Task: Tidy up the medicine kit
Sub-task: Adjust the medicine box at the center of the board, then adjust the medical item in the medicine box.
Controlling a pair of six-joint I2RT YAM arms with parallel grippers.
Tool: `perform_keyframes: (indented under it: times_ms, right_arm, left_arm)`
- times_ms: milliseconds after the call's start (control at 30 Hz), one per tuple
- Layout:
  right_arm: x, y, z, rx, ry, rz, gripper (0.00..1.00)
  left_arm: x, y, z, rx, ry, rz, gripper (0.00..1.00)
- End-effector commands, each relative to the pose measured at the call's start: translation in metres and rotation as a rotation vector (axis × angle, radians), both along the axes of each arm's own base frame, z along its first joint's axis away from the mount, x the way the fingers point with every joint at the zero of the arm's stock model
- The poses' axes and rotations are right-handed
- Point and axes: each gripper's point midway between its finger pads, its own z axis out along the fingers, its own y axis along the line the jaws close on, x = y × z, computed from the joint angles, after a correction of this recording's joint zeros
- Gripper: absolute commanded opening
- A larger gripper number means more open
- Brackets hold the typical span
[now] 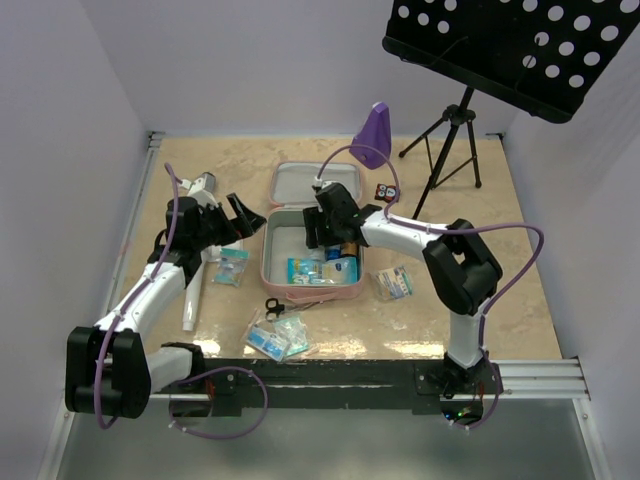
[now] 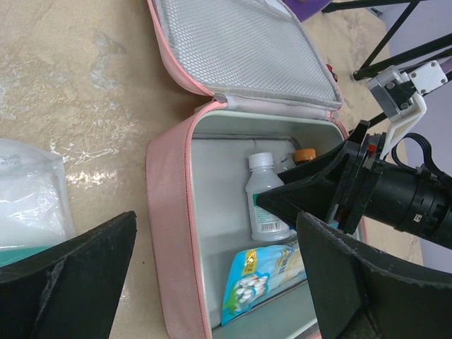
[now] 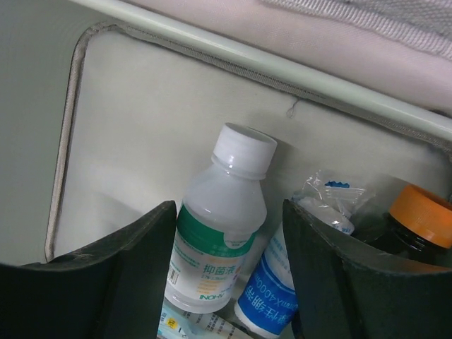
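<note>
The pink medicine kit [image 1: 268,262] lies open in the middle of the table, lid [image 1: 295,185] laid back. My right gripper [image 1: 328,225] reaches down into it. In the right wrist view its jaws [image 3: 227,212] stand open either side of a white bottle [image 3: 219,233] with a green label, which lies on the grey lining [image 3: 141,106] beside a blue-labelled roll [image 3: 272,296] and an orange-capped brown bottle [image 3: 417,219]. A cotton-swab pack [image 2: 258,282] lies at the kit's near side. My left gripper [image 1: 240,215] hovers open and empty over the kit's left wall [image 2: 173,212].
A purple metronome-shaped object [image 1: 372,135] and a music stand's tripod [image 1: 455,140] stand behind the kit. Scissors [image 1: 280,306] and blue-white packets [image 1: 278,338] lie in front of it. A packet [image 1: 395,283] lies to its right. A plastic bag [image 1: 230,265] and a white tube [image 1: 193,300] are to the left.
</note>
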Motion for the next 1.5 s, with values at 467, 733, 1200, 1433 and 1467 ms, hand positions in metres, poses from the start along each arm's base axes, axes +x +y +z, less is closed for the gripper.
perform_keyframes:
  times_ms: [467, 733, 1200, 1433, 1467]
  right_arm:
    - [0.020, -0.027, 0.014, -0.042, -0.042, -0.101, 0.41]
    - [0.030, -0.040, 0.016, -0.020, -0.062, -0.183, 0.50]
    - [0.016, -0.056, 0.087, -0.012, -0.154, -0.167, 0.64]
    - [-0.005, -0.109, 0.085, -0.272, -0.215, -0.224, 0.26]
    - [-0.008, -0.112, 0.083, -0.280, -0.210, -0.226, 0.20]
  left_arm:
    - [0.000, -0.003, -0.001, -0.022, -0.003, -0.002, 1.00]
    - [0.000, -0.004, -0.003, -0.021, 0.003, -0.004, 1.00]
    - [0.000, -0.003, -0.002, -0.021, 0.009, 0.003, 1.00]
    - [0.001, -0.007, -0.015, -0.069, 0.078, 0.011, 1.00]
    - [0.002, -0.009, -0.014, -0.088, 0.081, 0.007, 1.00]
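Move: The white bottle in the open medicine box already stands between the right hand's parted fingers, its middle about 1 cm ahead, 1 cm left and 1 cm below. The blue bottle is some 4 cm right and 1 cm back of the hand, the brown bottle 7 cm right and 1 cm back, and the swab bag 7 cm back and 2 cm right. From the left hand the white bottle lies roughly 14 cm right, 1 cm ahead and 8 cm below. Right hand pinches the white bottle, drags it some 3 cm forward-right, lets go, rises 8 cm rightwards. ##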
